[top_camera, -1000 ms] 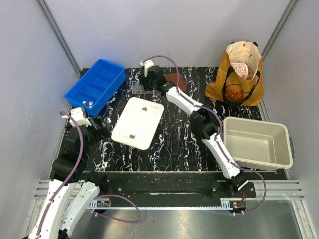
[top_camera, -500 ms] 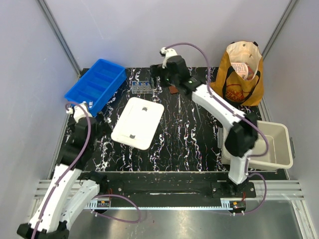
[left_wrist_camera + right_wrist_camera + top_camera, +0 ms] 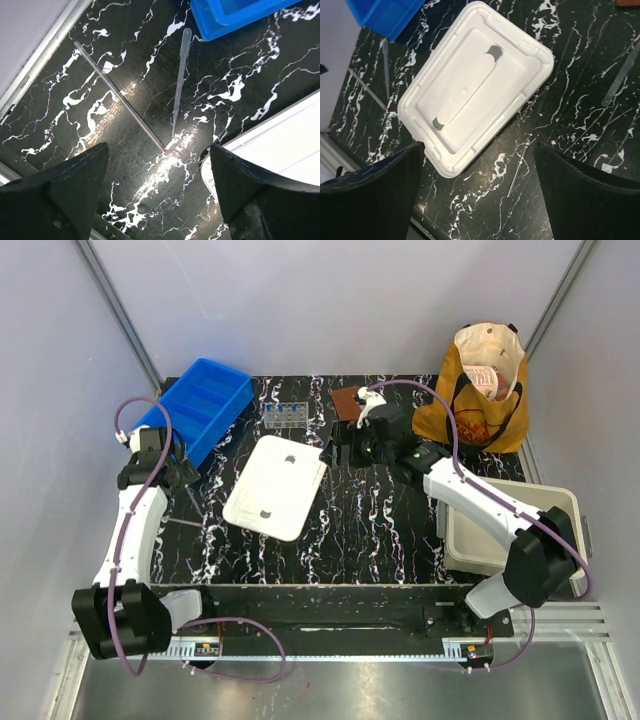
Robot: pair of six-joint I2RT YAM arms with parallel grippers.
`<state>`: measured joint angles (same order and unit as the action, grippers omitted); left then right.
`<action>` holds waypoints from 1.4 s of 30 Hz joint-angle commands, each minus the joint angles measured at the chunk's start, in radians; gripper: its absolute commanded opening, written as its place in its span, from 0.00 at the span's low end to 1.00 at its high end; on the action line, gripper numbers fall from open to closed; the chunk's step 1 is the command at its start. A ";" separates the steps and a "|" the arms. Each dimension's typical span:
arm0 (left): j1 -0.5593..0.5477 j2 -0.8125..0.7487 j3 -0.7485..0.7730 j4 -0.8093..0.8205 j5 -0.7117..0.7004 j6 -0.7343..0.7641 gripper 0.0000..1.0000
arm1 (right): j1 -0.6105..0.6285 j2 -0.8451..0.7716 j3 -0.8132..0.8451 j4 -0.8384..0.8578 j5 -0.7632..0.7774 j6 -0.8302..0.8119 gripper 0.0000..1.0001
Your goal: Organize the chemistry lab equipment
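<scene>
A small clear rack [image 3: 283, 416] holding blue-capped tubes stands at the far side of the table. My right gripper [image 3: 343, 453] hovers open over the table beside the white lid [image 3: 277, 486], with nothing between its fingers. In the right wrist view a thin metal rod [image 3: 522, 161] lies under the gripper [image 3: 480, 195], and a clear pipette [image 3: 619, 76] lies to the right. My left gripper [image 3: 160, 472] is open near the blue bin [image 3: 195, 406]. Ahead of it [image 3: 157, 192] lie a clear pipette [image 3: 180, 75] and a thin red-tipped glass rod [image 3: 118, 95].
A tan tote bag [image 3: 484, 386] stands at the far right, and a beige tub [image 3: 512, 527] sits at the right edge. A brown flat item [image 3: 349, 400] lies near the rack. The white lid's edge [image 3: 280, 135] is close to my left gripper's right finger.
My right gripper opened wider and pulled back from the rack at the far side to the middle beside the white lid. The left arm folded inward; its gripper stayed near the blue bin.
</scene>
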<state>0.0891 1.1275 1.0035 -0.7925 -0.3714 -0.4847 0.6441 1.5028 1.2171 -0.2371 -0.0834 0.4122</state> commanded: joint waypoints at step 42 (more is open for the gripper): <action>0.078 0.469 -0.071 0.323 0.114 -0.094 0.34 | -0.001 -0.242 -0.051 0.079 -0.081 -0.092 0.93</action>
<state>0.1719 1.5936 0.8974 -0.4999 -0.2176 -0.5602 0.6441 1.2995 1.1671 -0.1844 -0.1925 0.3435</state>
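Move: Lying on the table below the empty left hand, the plastic pipette has its middle about 6 cm ahead, 2 cm to the left and 16 cm down. The glass rod lies about level with the hand and 7 cm to its left; the white tray is centred some 8 cm ahead and 19 cm to the right, and the blue bin some 28 cm ahead, 1 cm left. From the right hand, the pipette is about 39 cm left, 2 cm back and 21 cm down. Sinking about 14 cm and easing some 3 cm forward, with a brief swing left and back, the left hand comes down over the pipette's thin stem near its tip. Its wrist tips steeper and its fingers narrow from nearly wide open to about a third, without shutting. The open, empty right hand rises some 7 cm and draws back slightly. ##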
